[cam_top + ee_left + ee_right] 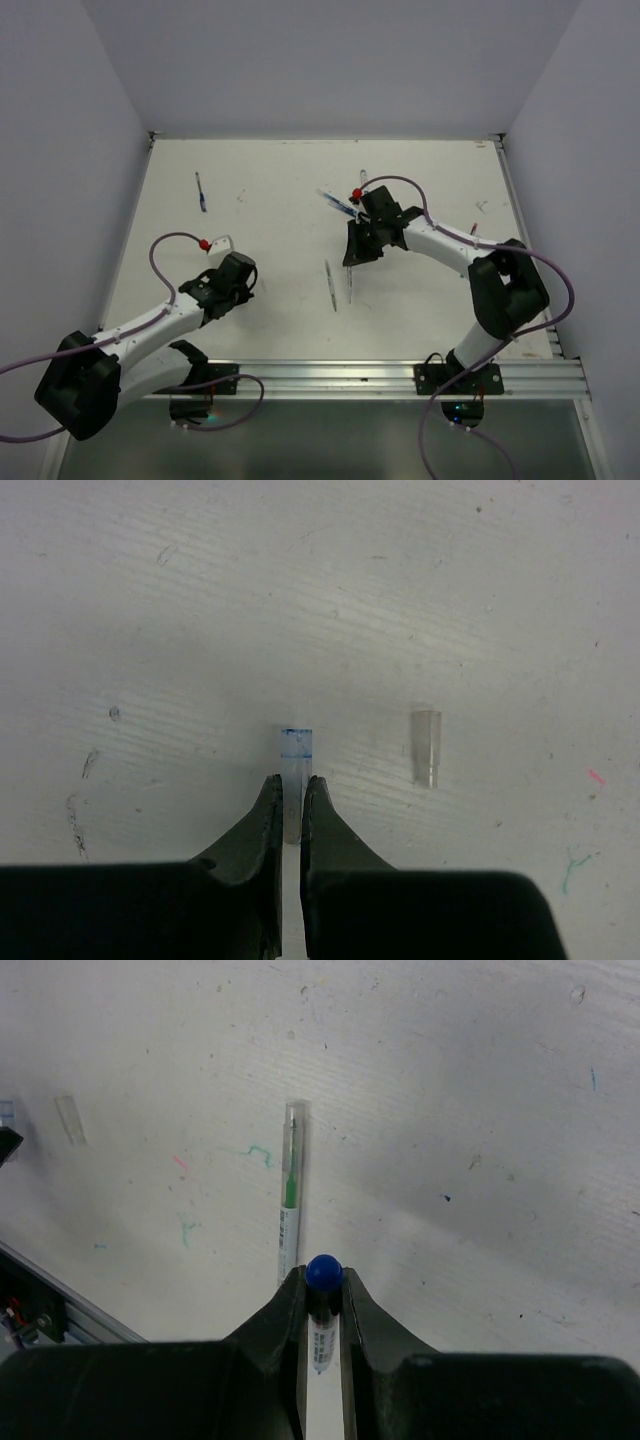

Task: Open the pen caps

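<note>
My left gripper [290, 780] is shut on a small clear pen cap [294, 760] with blue marks at its far end, low over the white table. A second clear cap [427, 747] lies loose on the table just to its right. My right gripper [324, 1275] is shut on a pen with a rounded blue end [324, 1272] that pokes out at the fingertips, its labelled barrel running back between the jaws. From above, the left gripper [238, 272] is at near left and the right gripper [358, 250] near the middle.
A clear pen with green ink [289, 1200] lies on the table just beyond my right fingertips. A thin pen [330, 285] lies mid-table, a blue pen [201, 190] at far left, more pens [338, 204] behind the right wrist. A metal rail [400, 375] runs along the near edge.
</note>
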Available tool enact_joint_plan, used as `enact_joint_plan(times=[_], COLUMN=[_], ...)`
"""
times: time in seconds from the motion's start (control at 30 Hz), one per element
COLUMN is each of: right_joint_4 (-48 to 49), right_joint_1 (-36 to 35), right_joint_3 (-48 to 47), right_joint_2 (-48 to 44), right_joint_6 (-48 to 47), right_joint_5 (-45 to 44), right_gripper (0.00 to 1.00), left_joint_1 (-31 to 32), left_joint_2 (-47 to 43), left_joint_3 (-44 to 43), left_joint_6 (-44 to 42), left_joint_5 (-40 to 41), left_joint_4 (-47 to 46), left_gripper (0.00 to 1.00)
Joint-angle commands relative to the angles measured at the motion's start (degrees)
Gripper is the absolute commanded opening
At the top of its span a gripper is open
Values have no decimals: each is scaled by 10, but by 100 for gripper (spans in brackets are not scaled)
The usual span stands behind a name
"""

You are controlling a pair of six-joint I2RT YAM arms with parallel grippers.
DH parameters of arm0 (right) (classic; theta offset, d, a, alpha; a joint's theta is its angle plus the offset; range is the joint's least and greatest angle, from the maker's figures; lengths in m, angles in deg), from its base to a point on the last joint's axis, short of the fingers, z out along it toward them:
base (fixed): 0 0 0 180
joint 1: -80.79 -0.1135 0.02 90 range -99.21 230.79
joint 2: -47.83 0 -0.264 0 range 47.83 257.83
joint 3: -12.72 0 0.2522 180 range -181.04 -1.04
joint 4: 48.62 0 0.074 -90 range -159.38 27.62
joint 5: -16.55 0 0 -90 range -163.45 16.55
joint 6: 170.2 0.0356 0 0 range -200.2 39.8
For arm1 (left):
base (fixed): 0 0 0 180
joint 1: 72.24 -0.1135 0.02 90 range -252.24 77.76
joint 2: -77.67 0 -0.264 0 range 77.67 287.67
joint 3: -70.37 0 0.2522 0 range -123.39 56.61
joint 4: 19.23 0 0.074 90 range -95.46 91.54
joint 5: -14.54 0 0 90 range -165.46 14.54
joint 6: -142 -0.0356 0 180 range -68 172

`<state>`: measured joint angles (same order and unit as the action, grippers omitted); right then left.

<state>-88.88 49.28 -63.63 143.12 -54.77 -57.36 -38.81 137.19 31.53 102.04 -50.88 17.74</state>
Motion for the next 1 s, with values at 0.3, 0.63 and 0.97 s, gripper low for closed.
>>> enact_joint_plan(times=[0.3, 0.63, 0.97], right_joint_4=[29, 40, 57], right_joint_1=[-6, -17, -21], right_joint_3=[-24, -33, -41], right_joint_2=[61, 97, 126], right_joint_6=[-11, -15, -9], right_joint_5=[-19, -35, -18], right_gripper=[0, 0, 11], left_joint_1=[0, 0, 0], left_joint_2=[21, 47, 65], left_joint_3=[30, 31, 33], left_joint_6=[7, 10, 17], left_joint_5=[-13, -10, -11], left_joint_4=[-92, -120, -134], left_gripper=[3, 26, 39])
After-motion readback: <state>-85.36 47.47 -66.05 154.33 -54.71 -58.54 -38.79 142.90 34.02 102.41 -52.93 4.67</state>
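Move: The blue-ended cap in the left fingers goes beside the loose clear cap, which lies about 2 cm ahead of the left hand, 4 cm to its right and 2 cm below. The green pen, beside which the right hand's uncapped blue pen goes, has its middle roughly 5 cm to the left of the right hand, 4 cm back and 6 cm below; from the left hand it is some 20 cm right and 2 cm ahead. Blue pens lie about 14 cm ahead of the right hand, 2 cm to its left. The blue-ended cap is lowered about 1 cm by the left hand, which then slides about 2.5 cm forward and 2 cm right towards the clear cap, its fingers opening over a third of the way and letting go. Meanwhile the uncapped blue pen, still pinched near its blue end, is lowered 5.5 cm by the right hand, easing a little left towards the green pen late on. ##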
